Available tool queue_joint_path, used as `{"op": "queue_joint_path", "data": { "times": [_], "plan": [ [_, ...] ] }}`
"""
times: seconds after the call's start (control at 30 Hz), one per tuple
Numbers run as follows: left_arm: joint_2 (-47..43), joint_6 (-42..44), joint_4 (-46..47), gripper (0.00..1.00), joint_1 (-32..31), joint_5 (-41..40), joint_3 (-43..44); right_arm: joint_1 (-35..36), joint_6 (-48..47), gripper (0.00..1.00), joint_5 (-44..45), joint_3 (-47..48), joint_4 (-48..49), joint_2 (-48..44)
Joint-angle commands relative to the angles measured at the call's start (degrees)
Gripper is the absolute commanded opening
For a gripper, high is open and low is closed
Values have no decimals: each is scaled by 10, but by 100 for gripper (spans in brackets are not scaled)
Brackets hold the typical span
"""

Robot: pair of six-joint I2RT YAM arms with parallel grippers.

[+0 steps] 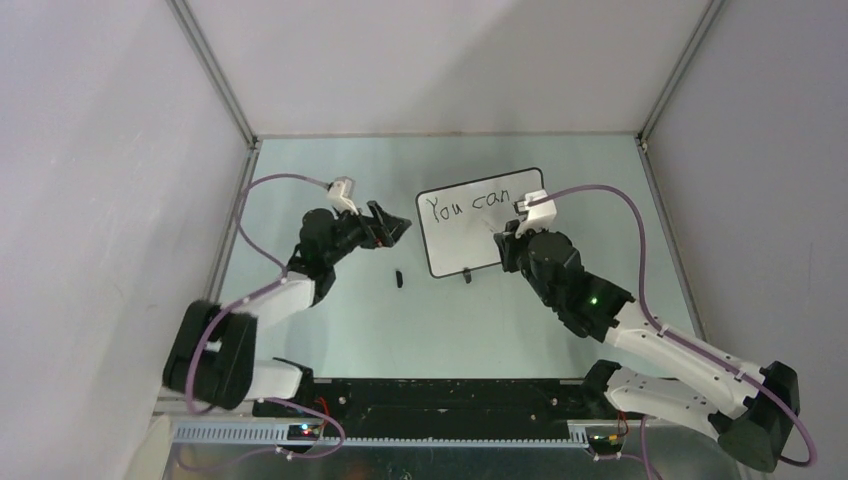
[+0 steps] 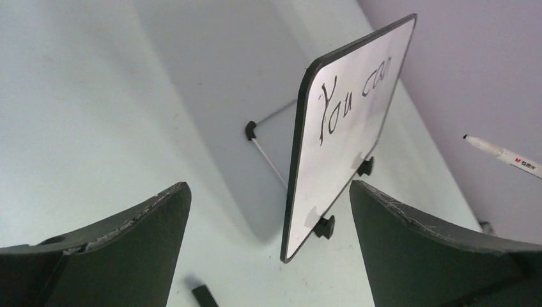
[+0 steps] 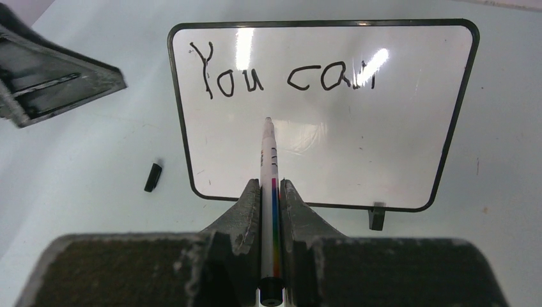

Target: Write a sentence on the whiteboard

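Note:
The whiteboard [image 3: 358, 153] stands on its small black feet in mid table, also seen from above as the whiteboard [image 1: 465, 250]. Black marker words "You can" [image 3: 224, 80] run along its top line. My right gripper [image 3: 271, 185] is shut on a white marker [image 3: 268, 150] with a rainbow stripe. The marker's tip sits clear of the board's face below the words. My left gripper [image 2: 268, 192] stands wide open beside the board's left edge [image 2: 295, 160] and holds nothing. From above, the left gripper [image 1: 398, 227] is just left of the board.
A small black marker cap [image 1: 399, 277] lies on the table in front of the board's left corner, also seen as the cap [image 3: 153, 177]. A wire stand [image 2: 265, 153] props the board from behind. Grey walls close in the table on three sides.

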Motion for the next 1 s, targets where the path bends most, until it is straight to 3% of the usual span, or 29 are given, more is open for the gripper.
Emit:
{"op": "queue_joint_path", "data": {
  "times": [0.0, 0.03, 0.13, 0.17, 0.27, 0.4, 0.63, 0.8, 0.87, 0.97],
  "plan": [
    [-119, 96, -195, 99, -23, -153, -1, 6, 4, 0, 22, -16, 55, -14],
    [-147, 88, -205, 99, -23, -172, -10, 7, 4, 0, 25, -19, 58, -13],
    [-190, 1, -253, 99, -21, -347, -28, 8, 2, 0, 29, -21, 66, -8],
    [-201, -14, -235, 99, -17, -365, -47, 8, 3, 0, 30, -21, 67, -7],
    [-224, 25, -148, 100, -7, -266, -94, 9, 0, 0, 31, -23, 68, -4],
    [-215, 69, -165, 99, -24, -259, -77, 9, -1, 0, 37, -31, 68, -1],
    [-127, 8, -186, 100, -27, -266, -18, 9, -2, 0, 37, -44, 99, 12],
    [-114, 8, -12, 100, -35, -254, -67, 8, 1, 0, 40, -49, 105, 20],
    [-90, 6, 11, 100, -35, -255, -61, 8, 4, 0, 35, -52, 112, 23],
    [-9, 45, 19, 99, -26, -136, 18, 9, 4, 0, 30, -59, 122, 29]
  ]
}}
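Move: The whiteboard leans with its middle about 10 cm ahead of the right hand, 5 cm to its left and 11 cm below, its lower half still blank. "You can" runs along its top, the "n" roughly 14 cm ahead, level sideways and 4 cm below the right hand; the black pen cap lies on the table about 20 cm to that hand's left, 1 cm back, 24 cm below. From the left hand, the board's middle is some 18 cm right, 2 cm ahead and 5 cm lower. Towards the blank part of the whiteboard below "You can", the right hand sinks slowly, about 2.5 cm, still gripping the marker with its tip pointing forward and left at the board. The empty left hand, fingers wide open, swings left away from the board by about 8 cm and a little back, rising then dipping, while turning some 20 degrees counter-clockwise; then it eases forward and back to the right by 2–3 cm. ##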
